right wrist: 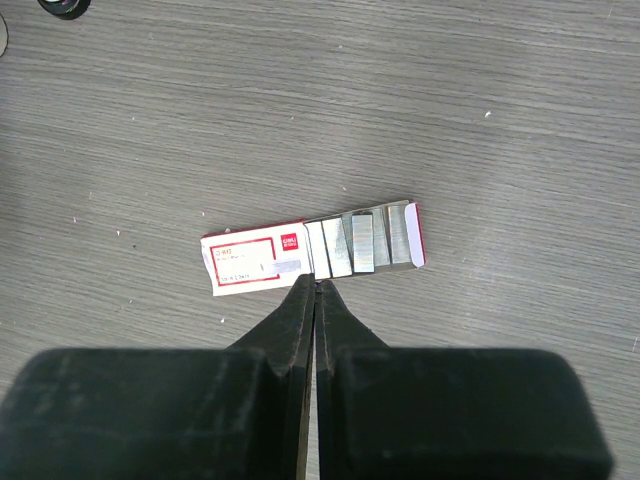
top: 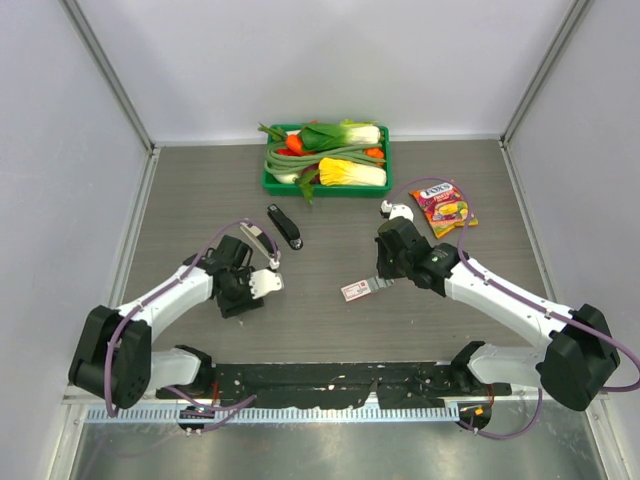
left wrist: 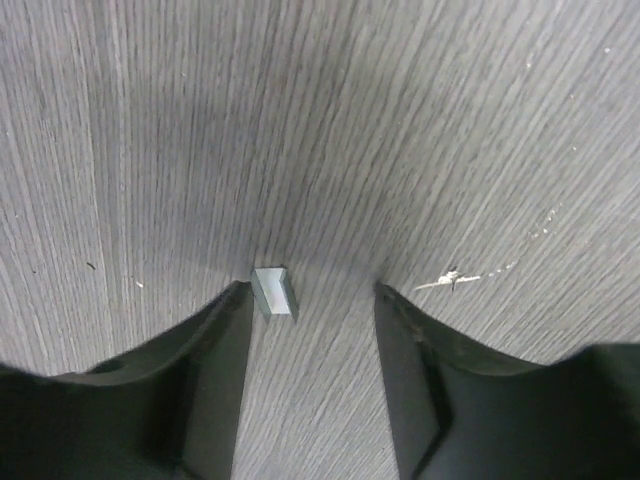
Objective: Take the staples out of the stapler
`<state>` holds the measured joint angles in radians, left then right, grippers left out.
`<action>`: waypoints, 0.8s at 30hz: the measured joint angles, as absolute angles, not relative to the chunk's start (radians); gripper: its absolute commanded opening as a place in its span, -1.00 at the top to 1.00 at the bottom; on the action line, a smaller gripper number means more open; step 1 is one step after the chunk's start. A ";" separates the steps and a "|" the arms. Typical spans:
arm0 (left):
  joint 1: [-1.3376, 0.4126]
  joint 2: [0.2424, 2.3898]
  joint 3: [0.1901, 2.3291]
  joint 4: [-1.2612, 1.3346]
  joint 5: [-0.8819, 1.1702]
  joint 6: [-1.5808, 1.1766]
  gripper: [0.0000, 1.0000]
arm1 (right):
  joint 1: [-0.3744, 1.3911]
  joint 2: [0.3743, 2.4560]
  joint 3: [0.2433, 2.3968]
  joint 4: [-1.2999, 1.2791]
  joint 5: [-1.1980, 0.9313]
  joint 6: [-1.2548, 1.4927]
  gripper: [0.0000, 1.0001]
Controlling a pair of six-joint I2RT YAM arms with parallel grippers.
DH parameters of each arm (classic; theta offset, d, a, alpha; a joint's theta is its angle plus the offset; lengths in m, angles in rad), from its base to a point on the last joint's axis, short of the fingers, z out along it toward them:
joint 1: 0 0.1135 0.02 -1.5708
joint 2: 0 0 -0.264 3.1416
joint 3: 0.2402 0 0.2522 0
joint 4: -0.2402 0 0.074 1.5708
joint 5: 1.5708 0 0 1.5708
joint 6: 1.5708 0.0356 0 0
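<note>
The black stapler (top: 285, 227) lies at mid-table, with a silver metal arm (top: 258, 242) angled out to its left. My left gripper (top: 240, 298) is open and points down at the table. In the left wrist view a tiny silver staple strip (left wrist: 273, 292) lies on the wood just by the left fingertip (left wrist: 238, 300), touching nothing else; the gripper (left wrist: 312, 290) holds nothing. My right gripper (right wrist: 316, 283) is shut and empty. Its tips hover clear of the pink-and-white box (right wrist: 245, 262), whose slid-out tray holds several staple strips (right wrist: 360, 243).
A green tray (top: 268, 182) of vegetables stands at the back centre. A pink snack packet (top: 444, 208) lies at the back right. The box also shows in the top view (top: 355, 290), between the two arms. Grey walls enclose the table.
</note>
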<state>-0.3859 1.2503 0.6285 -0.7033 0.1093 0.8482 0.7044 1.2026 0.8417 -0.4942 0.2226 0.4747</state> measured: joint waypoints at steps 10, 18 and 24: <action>-0.387 1.284 0.630 -0.693 0.117 0.818 0.38 | 0.704 1.202 0.841 -0.494 0.223 0.475 0.90; -0.388 1.284 0.630 -0.697 0.123 0.811 0.52 | 0.705 1.202 0.841 -0.494 0.223 0.475 0.90; -0.388 1.283 0.630 -0.697 0.125 0.810 0.71 | 0.705 1.202 0.841 -0.493 0.222 0.475 0.90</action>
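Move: The small staple strip lies almost under the left hand, between the open fingers and nearer the forward one: about 2 cm ahead, 1 cm to the left and 1 cm below. The grey stapler is some 13 cm ahead and 6 cm to the right, the black stapler roughly 16 cm ahead and 12 cm to the right, both about level in height. From the right hand the strip is about 32 cm to the left, 5 cm back and 11 cm lower. The left fingers close on the small staple strip, both pads coming to pinch it by its sides, with the gap going from over half open to under a quarter. The hand meanwhile sinks about half a centimetre and then eases back slightly, still pointing down, with hardly any turn. ##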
